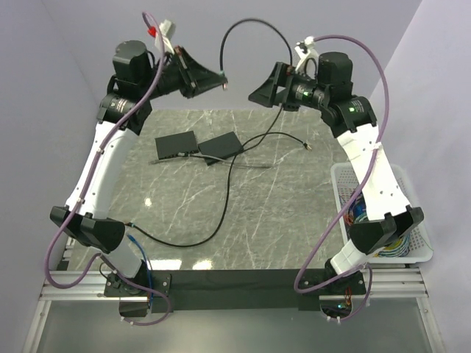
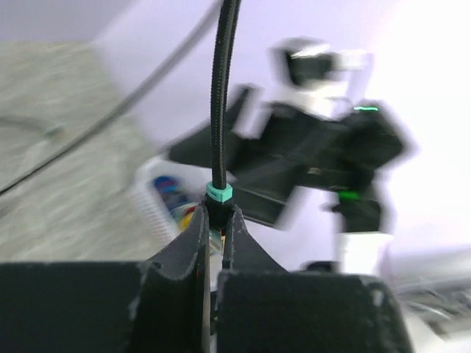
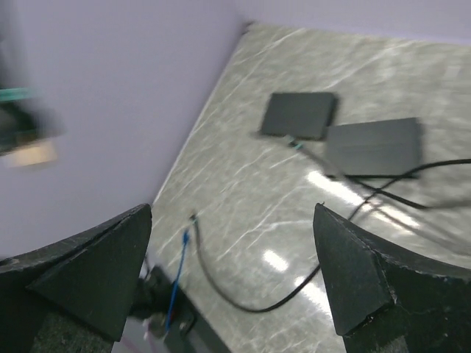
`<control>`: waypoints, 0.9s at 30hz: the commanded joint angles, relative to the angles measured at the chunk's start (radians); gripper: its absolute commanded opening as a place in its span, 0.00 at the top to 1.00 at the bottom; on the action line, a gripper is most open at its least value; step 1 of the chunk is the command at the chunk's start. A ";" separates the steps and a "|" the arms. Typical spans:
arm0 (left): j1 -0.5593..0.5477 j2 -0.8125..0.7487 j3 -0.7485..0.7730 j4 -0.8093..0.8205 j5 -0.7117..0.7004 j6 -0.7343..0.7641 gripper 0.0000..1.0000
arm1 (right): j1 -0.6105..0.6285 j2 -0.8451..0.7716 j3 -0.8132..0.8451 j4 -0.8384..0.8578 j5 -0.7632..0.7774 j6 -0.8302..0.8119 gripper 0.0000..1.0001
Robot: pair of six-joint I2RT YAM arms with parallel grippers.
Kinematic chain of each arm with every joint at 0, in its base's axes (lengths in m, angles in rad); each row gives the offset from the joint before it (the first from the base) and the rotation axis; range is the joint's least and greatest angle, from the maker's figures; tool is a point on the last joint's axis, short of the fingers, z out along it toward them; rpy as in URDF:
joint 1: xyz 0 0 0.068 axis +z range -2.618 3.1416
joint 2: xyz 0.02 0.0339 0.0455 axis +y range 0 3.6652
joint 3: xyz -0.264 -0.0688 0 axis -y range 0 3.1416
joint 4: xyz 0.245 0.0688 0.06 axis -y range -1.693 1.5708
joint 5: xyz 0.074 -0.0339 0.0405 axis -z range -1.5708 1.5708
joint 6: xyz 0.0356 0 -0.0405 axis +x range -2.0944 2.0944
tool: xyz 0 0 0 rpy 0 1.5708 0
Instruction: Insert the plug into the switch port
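Note:
My left gripper (image 1: 221,79) (image 2: 217,217) is raised high over the back of the table and shut on the plug (image 2: 215,239), a pale tip just under a teal collar (image 2: 218,193). Its black cable (image 1: 246,22) arcs up and over towards the right arm. My right gripper (image 1: 255,93) (image 3: 232,272) faces it a short way off, open and empty. The switch is one of two flat black boxes lying side by side on the marble, the left box (image 1: 176,145) (image 3: 300,115) and the right box (image 1: 221,145) (image 3: 375,147). Their sockets do not show.
A black cable (image 1: 199,241) loops across the table's middle, and another end lies at back right (image 1: 307,146). A thin blue cable (image 1: 137,244) lies by the left arm's base. A white basket (image 1: 413,220) with coloured cables stands at the right edge.

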 commanded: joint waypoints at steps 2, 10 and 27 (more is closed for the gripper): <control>0.005 -0.069 0.030 0.545 0.258 -0.295 1.00 | -0.057 -0.079 -0.051 -0.007 0.327 0.036 0.03; 0.003 -0.093 0.065 0.823 0.427 -0.586 1.00 | -0.130 0.002 0.071 -0.096 0.820 0.112 0.00; 0.100 -0.218 -0.594 0.611 0.311 -0.466 1.00 | -0.436 -0.023 -0.056 -0.305 0.852 0.088 0.00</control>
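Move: The left gripper already holds the black cable's plug high over the table; the switch lies some 18 cm ahead of it, 18 cm to its left and 48 cm below, with the second black box 18 cm ahead and about 2 cm left at table height. From the open right gripper, the cable's loose end is roughly 13 cm ahead, 24 cm left and 42 cm down; the basket is 11 cm back, 42 cm right and 37 cm down. Sweep the open right gripper about 34 cm right towards the basket side, sinking late and turning some 80 degrees clockwise, with the black cable running across it. Keep the left fingers shut on the plug: swing it back about 15 cm and up, yawing clockwise, then bring it forward and down again over the last third. ##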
